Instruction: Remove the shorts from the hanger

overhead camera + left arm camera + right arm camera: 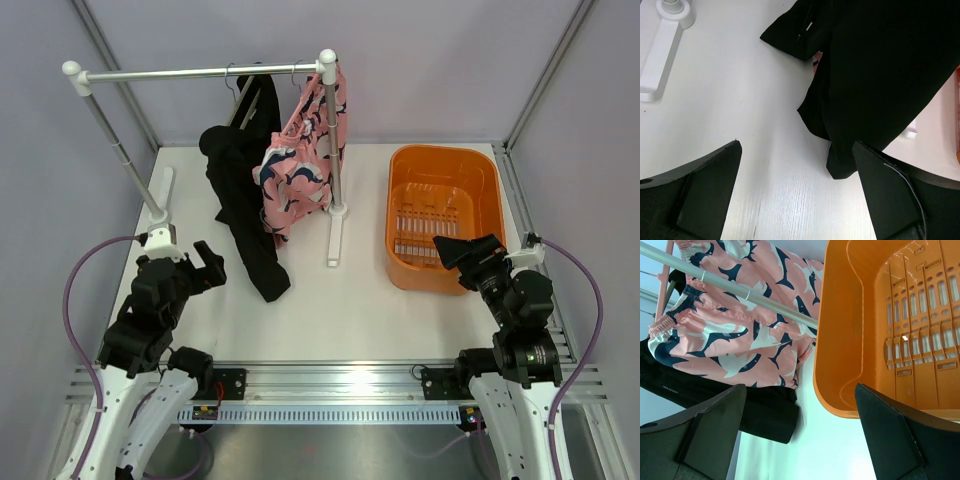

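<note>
Pink shorts with a navy shark print hang from a hanger on the white rail, near its right post; they also show in the right wrist view. A black garment hangs beside them on the left and trails onto the table. My left gripper is open and empty, well above the table just left of the black garment's hem. My right gripper is open and empty, by the front edge of the orange basket.
The rack's right post and foot stand between the clothes and the basket. The rack's left foot lies at the far left. The orange basket holds nothing visible.
</note>
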{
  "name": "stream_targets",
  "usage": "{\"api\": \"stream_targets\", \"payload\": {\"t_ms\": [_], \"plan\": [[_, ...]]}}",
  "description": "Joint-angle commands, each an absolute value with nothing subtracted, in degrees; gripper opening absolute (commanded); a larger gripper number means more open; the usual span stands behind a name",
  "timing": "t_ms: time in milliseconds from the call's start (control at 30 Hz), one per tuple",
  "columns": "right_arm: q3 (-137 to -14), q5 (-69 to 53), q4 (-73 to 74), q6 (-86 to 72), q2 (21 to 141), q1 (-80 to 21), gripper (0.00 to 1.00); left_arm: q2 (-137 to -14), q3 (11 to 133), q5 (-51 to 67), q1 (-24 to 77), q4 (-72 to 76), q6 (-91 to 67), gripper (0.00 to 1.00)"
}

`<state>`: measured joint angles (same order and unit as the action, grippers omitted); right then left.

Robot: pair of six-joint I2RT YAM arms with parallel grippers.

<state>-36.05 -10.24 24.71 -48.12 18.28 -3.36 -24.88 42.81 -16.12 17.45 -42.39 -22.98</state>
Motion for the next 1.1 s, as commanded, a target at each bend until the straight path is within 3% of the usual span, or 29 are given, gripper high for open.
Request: {"api": "stream_targets", "payload": {"t_ms": [0, 433, 667, 1067], "plan": [[-36.65, -12.04, 22.59, -47.11, 18.54, -3.16, 0.99, -25.40, 44.03, -15.73, 17.67, -40.52, -23.12, 0.99], [-38.14, -12.04, 22.41, -45.79, 20.12, -3.16, 0.99, -26.10, 47.28, -22.84, 17.67, -42.10, -24.00, 0.99], [-38.76, -13.80, 20.40, -45.26, 23.46, -3.16, 1.00, -32.51, 64.14, -28.12, 17.67, -37.36, -21.71, 0.99], [-39.29, -16.17, 16.97, -43.95, 27.68, -3.16, 0.99, -57.72, 89.89, -22.16, 17.67, -17.85, -7.57, 0.99]]}}
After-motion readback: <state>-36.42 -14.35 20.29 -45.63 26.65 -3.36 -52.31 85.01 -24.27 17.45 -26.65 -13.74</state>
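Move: From the left hand the black shorts' hanger is about 14 cm ahead, 9 cm to the right and 23 cm higher. The black shorts hang below it, their middle some 11 cm ahead, 6 cm right and 5 cm above the hand; the pink shark-print shorts are about 14 cm ahead and 17 cm right, at much the same height. For the right hand, that hanger is roughly 15 cm ahead, 37 cm left and 18 cm up. Up, almost straight at first, the left hand climbs some 27 cm beside the black shorts, then bends forward by about 7 cm towards their hanger below the rail. Its wrist tips back some 30 degrees, bringing the fingers from slanting down to about level, wide open and empty. The right hand only eases about 2 cm forward and slightly left, still open at the orange basket. ##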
